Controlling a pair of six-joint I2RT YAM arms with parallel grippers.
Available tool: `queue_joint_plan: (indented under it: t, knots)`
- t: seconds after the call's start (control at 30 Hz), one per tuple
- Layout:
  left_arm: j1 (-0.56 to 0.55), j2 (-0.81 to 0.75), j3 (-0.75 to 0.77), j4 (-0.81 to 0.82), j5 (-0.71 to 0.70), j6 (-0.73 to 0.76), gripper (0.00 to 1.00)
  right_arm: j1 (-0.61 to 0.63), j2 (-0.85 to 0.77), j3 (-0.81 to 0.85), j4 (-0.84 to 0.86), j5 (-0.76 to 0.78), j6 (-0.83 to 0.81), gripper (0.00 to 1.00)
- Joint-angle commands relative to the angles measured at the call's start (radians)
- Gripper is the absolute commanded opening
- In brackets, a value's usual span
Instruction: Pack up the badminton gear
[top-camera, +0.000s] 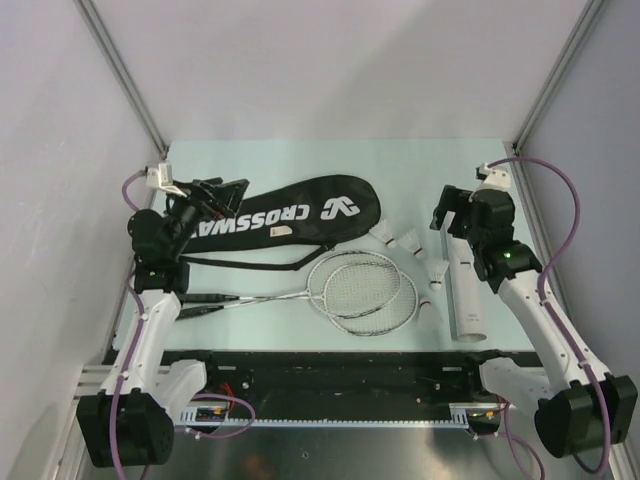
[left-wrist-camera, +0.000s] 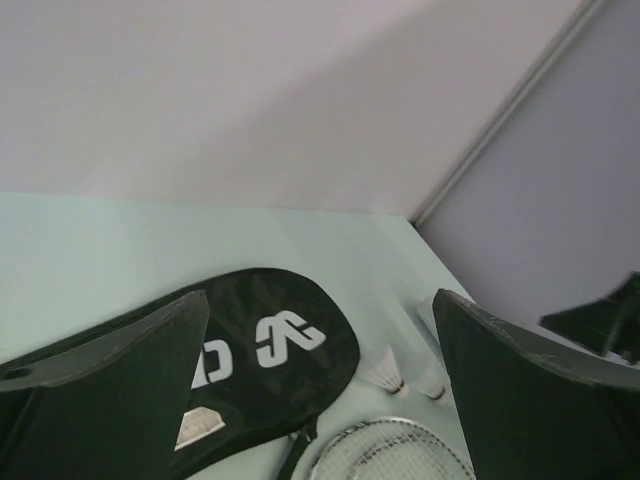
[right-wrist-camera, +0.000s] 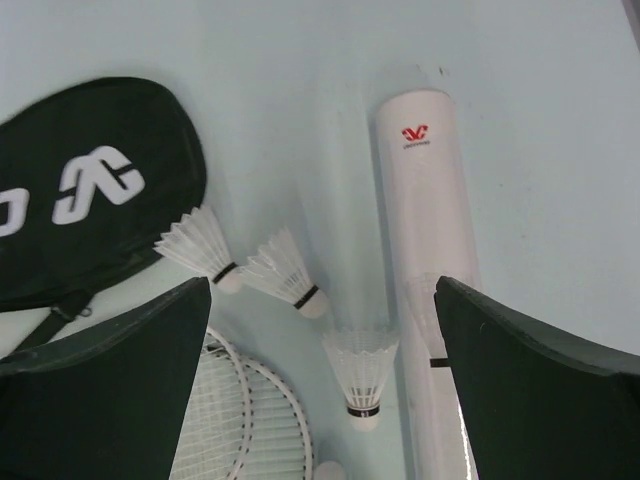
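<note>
The long black CROSSWAY bag (top-camera: 300, 214) lies flat at the back of the table. Two silver-white rackets (top-camera: 362, 288) lie in front of it with their heads overlapping and their black handles (top-camera: 195, 302) pointing left. Several white shuttlecocks (top-camera: 408, 241) lie loose between the bag and the white tube (top-camera: 466, 295), which lies on its side at the right. My left gripper (top-camera: 222, 195) is open and empty above the bag's left end (left-wrist-camera: 270, 340). My right gripper (top-camera: 447, 222) is open and empty above the tube's far end (right-wrist-camera: 425, 220) and the shuttlecocks (right-wrist-camera: 360, 375).
The pale green table (top-camera: 280, 165) is walled by grey panels at the back and both sides. A black rail (top-camera: 340, 365) runs along the near edge between the arm bases. One shuttlecock (top-camera: 431, 311) lies close to the tube's near end.
</note>
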Motion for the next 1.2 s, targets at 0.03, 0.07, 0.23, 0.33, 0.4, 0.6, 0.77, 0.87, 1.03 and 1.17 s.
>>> queue_joint_plan:
  t: [0.03,0.07,0.23,0.33,0.4,0.6,0.77,0.87,1.03,1.17]
  knots:
    - [-0.013,0.034,0.046,0.05,0.15,-0.07,1.0,-0.004,0.101,0.086,-0.04,0.081,0.009,1.0]
    - [-0.016,0.05,0.052,0.049,0.162,-0.08,1.0,-0.019,0.127,0.098,-0.072,0.083,0.009,1.0]
    - [-0.042,0.106,0.08,0.05,0.229,-0.105,1.0,-0.137,0.273,0.152,-0.102,-0.032,0.036,1.0]
    - [-0.079,0.133,0.088,0.05,0.254,-0.116,1.0,-0.197,0.377,0.186,-0.091,-0.06,0.029,1.0]
    - [-0.104,0.144,0.091,0.05,0.26,-0.116,1.0,-0.244,0.465,0.213,-0.068,-0.104,0.023,1.0]
    - [-0.145,0.164,0.103,0.049,0.289,-0.113,1.0,-0.264,0.716,0.338,-0.103,-0.193,-0.054,0.93]
    - [-0.168,0.19,0.108,0.049,0.305,-0.12,1.0,-0.264,0.804,0.362,-0.131,-0.152,-0.105,0.91]
    - [-0.185,0.198,0.111,0.047,0.315,-0.123,1.0,-0.264,0.848,0.378,-0.131,-0.166,-0.128,0.82]
    - [-0.204,0.198,0.112,0.047,0.32,-0.117,1.0,-0.258,0.9,0.402,-0.125,-0.193,-0.174,0.68]
    - [-0.214,0.201,0.114,0.046,0.32,-0.114,1.0,-0.232,0.908,0.413,-0.113,-0.178,-0.21,0.57]
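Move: Some 20 cm below the right hand, the shuttlecock tube runs lengthwise away from the base, its middle about 8 cm to the right and 1 cm back. The nearest loose shuttlecock lies 2 cm back and 1 cm right of the hand; a second is about 6 cm ahead and 5 cm left, a third 8 cm ahead and 12 cm left. From the left hand, the tube's middle is roughly 62 cm right, 1 cm back and 30 cm below. Swooping down nearly 20 cm while reaching forward about 9 cm and right 7 cm, the right hand tips its fingers steeply down over the tube's far part, then closes them from wide open until they pinch its two sides. The empty, open left hand swings about 10 cm right towards the tube, sinking slightly and turning some 30 degrees clockwise. ##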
